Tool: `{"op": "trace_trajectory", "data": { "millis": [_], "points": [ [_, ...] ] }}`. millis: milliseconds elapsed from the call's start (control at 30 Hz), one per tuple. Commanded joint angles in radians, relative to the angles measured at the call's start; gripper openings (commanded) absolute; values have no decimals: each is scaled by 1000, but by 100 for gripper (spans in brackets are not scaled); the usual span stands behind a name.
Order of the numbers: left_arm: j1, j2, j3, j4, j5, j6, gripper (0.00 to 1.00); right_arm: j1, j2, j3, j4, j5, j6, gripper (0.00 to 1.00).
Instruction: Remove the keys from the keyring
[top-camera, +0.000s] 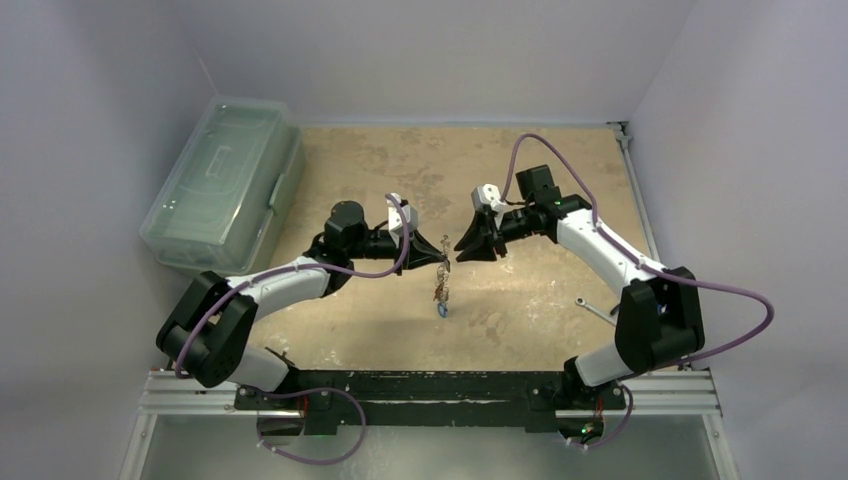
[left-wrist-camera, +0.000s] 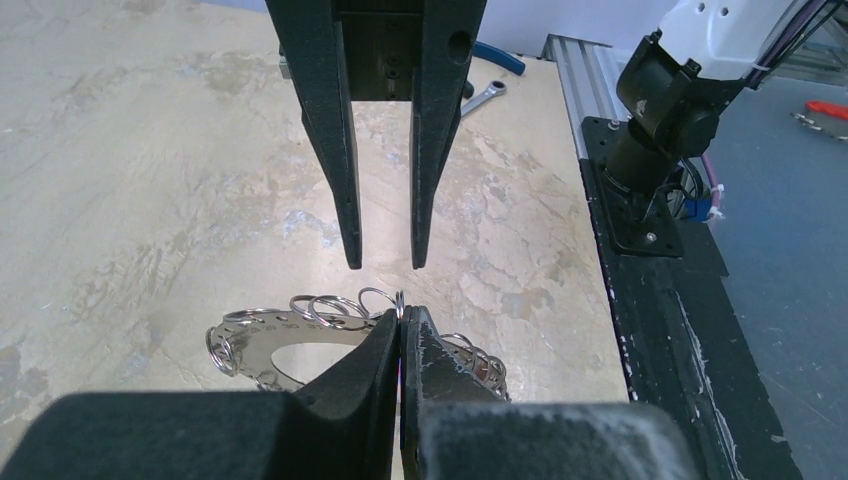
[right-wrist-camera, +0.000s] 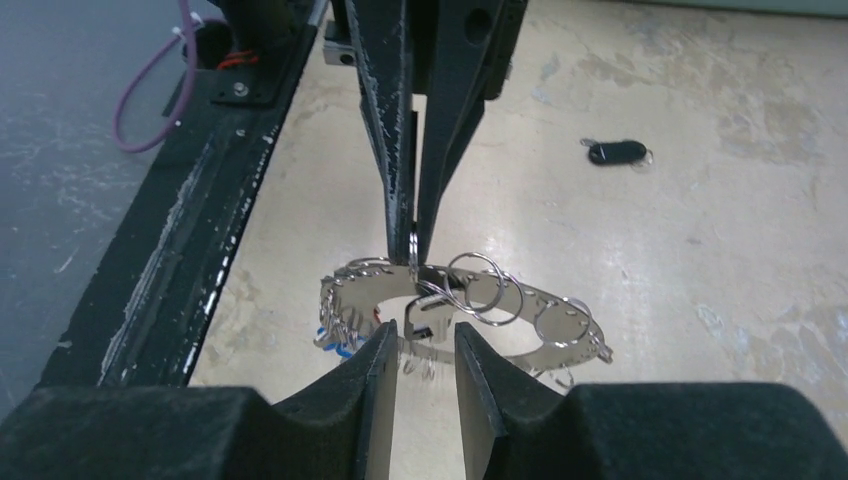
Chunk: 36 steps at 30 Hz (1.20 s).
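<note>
The keyring is a flat silvery ring fringed with small split rings and keys, some of them blue-headed. It hangs in the air over the table, seen as a thin dangling cluster in the top view. My left gripper is shut on the keyring's upper edge, pinching a small split ring. My right gripper faces it from the other side with its jaws open. One small key hangs just beyond its fingertips. The two grippers nearly meet.
A black-headed key lies loose on the tan table. A silver spanner rests near the right arm's base, with blue-handled pliers beside it. A clear lidded plastic box stands at the back left. Black rail along the near edge.
</note>
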Motion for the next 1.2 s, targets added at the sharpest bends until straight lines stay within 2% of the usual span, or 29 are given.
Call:
{"op": "trace_trajectory", "data": {
  "millis": [0, 233, 533, 600, 767, 800, 867, 900, 967, 1067, 1167],
  "points": [
    [5, -37, 8, 94, 48, 18, 0, 8, -14, 27, -8, -89, -23, 32],
    [4, -34, 8, 99, 42, 26, 0, 42, -1, 32, 48, -67, 48, 29],
    [5, -34, 14, 99, 39, 24, 0, 71, 18, 38, 108, -50, 103, 31],
    [5, -35, 14, 100, 36, 23, 0, 77, 21, 42, 108, -47, 103, 28],
    [5, -41, 13, 105, 30, 16, 0, 82, 23, 35, 106, -29, 98, 8],
    [5, -41, 12, 105, 32, 16, 0, 82, 23, 34, 107, -30, 99, 1],
    [6, -41, 11, 91, 41, 35, 0, 82, 23, 40, 105, -28, 109, 0],
    [5, -44, 18, 68, 48, 63, 0, 82, 23, 47, 107, -17, 123, 0],
    [6, -57, 54, -117, 50, 204, 0, 81, 20, 63, 107, 33, 162, 0],
    [6, -66, 147, -493, 54, 517, 18, 82, 14, 86, 66, 76, 161, 0],
    [7, -69, 208, -702, 29, 680, 28, 89, 12, 85, 48, 110, 167, 0]
  ]
}}
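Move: The left fingers already pinch a ring loop of the hanging keyring, at their tips. For the half-open right gripper that same loop lies about 3 cm to the left and 1 cm back, nearly level. The metal band hangs beneath the loop, its middle some 3 cm below and 2 cm back of the left fingertips; the blue key hangs about 8 cm back and 4 cm below them. Bring the right gripper left about 2.5 cm and slightly back, rising a touch, until its open fingers straddle the loop beside the still left fingertips, then shut them on it. Once it is pinched, open the left fingers about a quarter, rolling that wrist some 10 degrees, while the right keeps its pinch and eases about 1 cm forward. ##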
